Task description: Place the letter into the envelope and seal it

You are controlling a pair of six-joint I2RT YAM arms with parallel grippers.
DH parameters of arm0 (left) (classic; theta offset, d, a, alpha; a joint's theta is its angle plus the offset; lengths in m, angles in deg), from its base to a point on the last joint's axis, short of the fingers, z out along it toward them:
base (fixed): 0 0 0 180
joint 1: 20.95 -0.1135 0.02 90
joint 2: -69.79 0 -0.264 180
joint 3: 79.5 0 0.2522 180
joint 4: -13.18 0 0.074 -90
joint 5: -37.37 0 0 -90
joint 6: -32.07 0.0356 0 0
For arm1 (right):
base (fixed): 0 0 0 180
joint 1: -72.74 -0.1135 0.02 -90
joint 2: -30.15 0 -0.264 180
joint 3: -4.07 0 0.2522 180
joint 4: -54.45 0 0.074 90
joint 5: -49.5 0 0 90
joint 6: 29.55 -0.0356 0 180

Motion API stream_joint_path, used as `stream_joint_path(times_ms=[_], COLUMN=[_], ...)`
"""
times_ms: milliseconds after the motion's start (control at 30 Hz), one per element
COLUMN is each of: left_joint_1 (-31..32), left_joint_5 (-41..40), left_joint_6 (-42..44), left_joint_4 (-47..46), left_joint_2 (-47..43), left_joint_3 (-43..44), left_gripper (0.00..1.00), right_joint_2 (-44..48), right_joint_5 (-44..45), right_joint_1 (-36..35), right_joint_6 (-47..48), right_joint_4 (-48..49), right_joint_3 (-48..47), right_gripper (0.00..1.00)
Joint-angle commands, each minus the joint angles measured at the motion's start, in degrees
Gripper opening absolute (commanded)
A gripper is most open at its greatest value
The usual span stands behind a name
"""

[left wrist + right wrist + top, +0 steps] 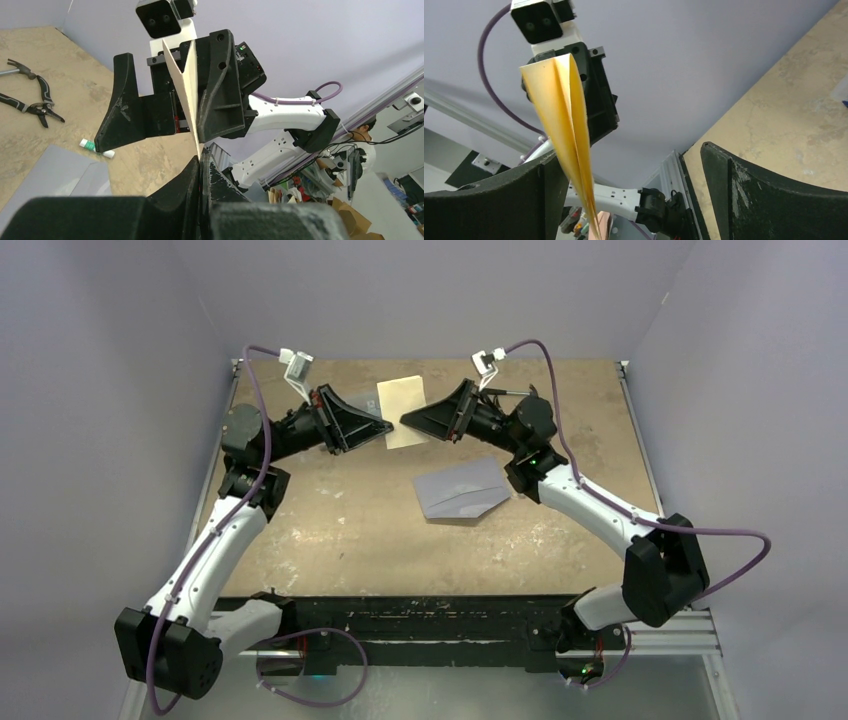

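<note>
The cream letter [403,410] hangs in the air above the back of the table, folded along its crease. My left gripper [385,427] is shut on its left edge; in the left wrist view the sheet [184,85] rises edge-on from the pinched fingertips [201,159]. My right gripper [408,423] faces it from the right and stands open around the sheet's other edge. In the right wrist view the folded letter [561,125] lies close to the left finger [499,200], well away from the right one [764,195]. The grey-lavender envelope [462,490] lies flat on the table, flap pointing to the front.
A white glue stick [96,148] with a green cap, black-handled pliers [40,100] and a hammer [15,67] lie on the tan tabletop [330,530]. The envelope shows below the right gripper. Grey walls close in three sides.
</note>
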Motion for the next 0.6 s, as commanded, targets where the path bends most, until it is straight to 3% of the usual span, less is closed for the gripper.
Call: stream_joint_path(times_ms=[0,100,167,233,400,500,567], left_joint_1=[0.2,0.2,0.2,0.2,0.2,0.2,0.2], left_joint_5=[1.4,1.4,1.4,1.0,0.5,0.5,-0.6], left_joint_6=[-0.5,0.3,0.8,1.4,3.0,3.7,6.3], left_joint_4=[-2.8,-1.5,-0.6,0.6,3.5,4.6,8.7], left_joint_2=[-1.7,-1.6,-1.5,-1.4,-0.4,0.0,0.3], left_joint_3=[2.8,2.9,3.1,3.5,5.0,5.2,6.6], left_gripper=[0.00,0.00,0.00,0.00,0.00,0.00,0.00], right_joint_2=[0.8,0.6,0.5,0.8,1.0,1.4,2.4], right_joint_5=[-2.0,-2.9,-3.1,-2.6,-3.6,-3.8,-2.5], right_joint_1=[0.1,0.1,0.1,0.1,0.0,0.0,0.0], right_joint_6=[-5.7,-9.7,-10.3,-9.0,-7.7,-5.1,-1.0], right_joint_4=[12.5,21.4,23.4,19.2,18.5,15.2,8.6], right_joint_3=[0.5,1.8,1.7,0.9,0.4,-0.8,-1.8], right_gripper=[0.96,0.84,0.69,0.53,0.28,0.02,0.00])
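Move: The folded letter stands pinched in the left hand, its middle about 2 cm ahead, 3 cm to the right and 1 cm up. From the open right hand it lies some 3 cm above, 1 cm back and laterally level. From the right hand, the envelope lies about 3 cm back, 11 cm right and 25 cm below; the clear box roughly 13 cm ahead, 16 cm left and 23 cm down. The right hand rises about 4 cm, draws back some 2.5 cm and shuts on the letter the left still pinches. ##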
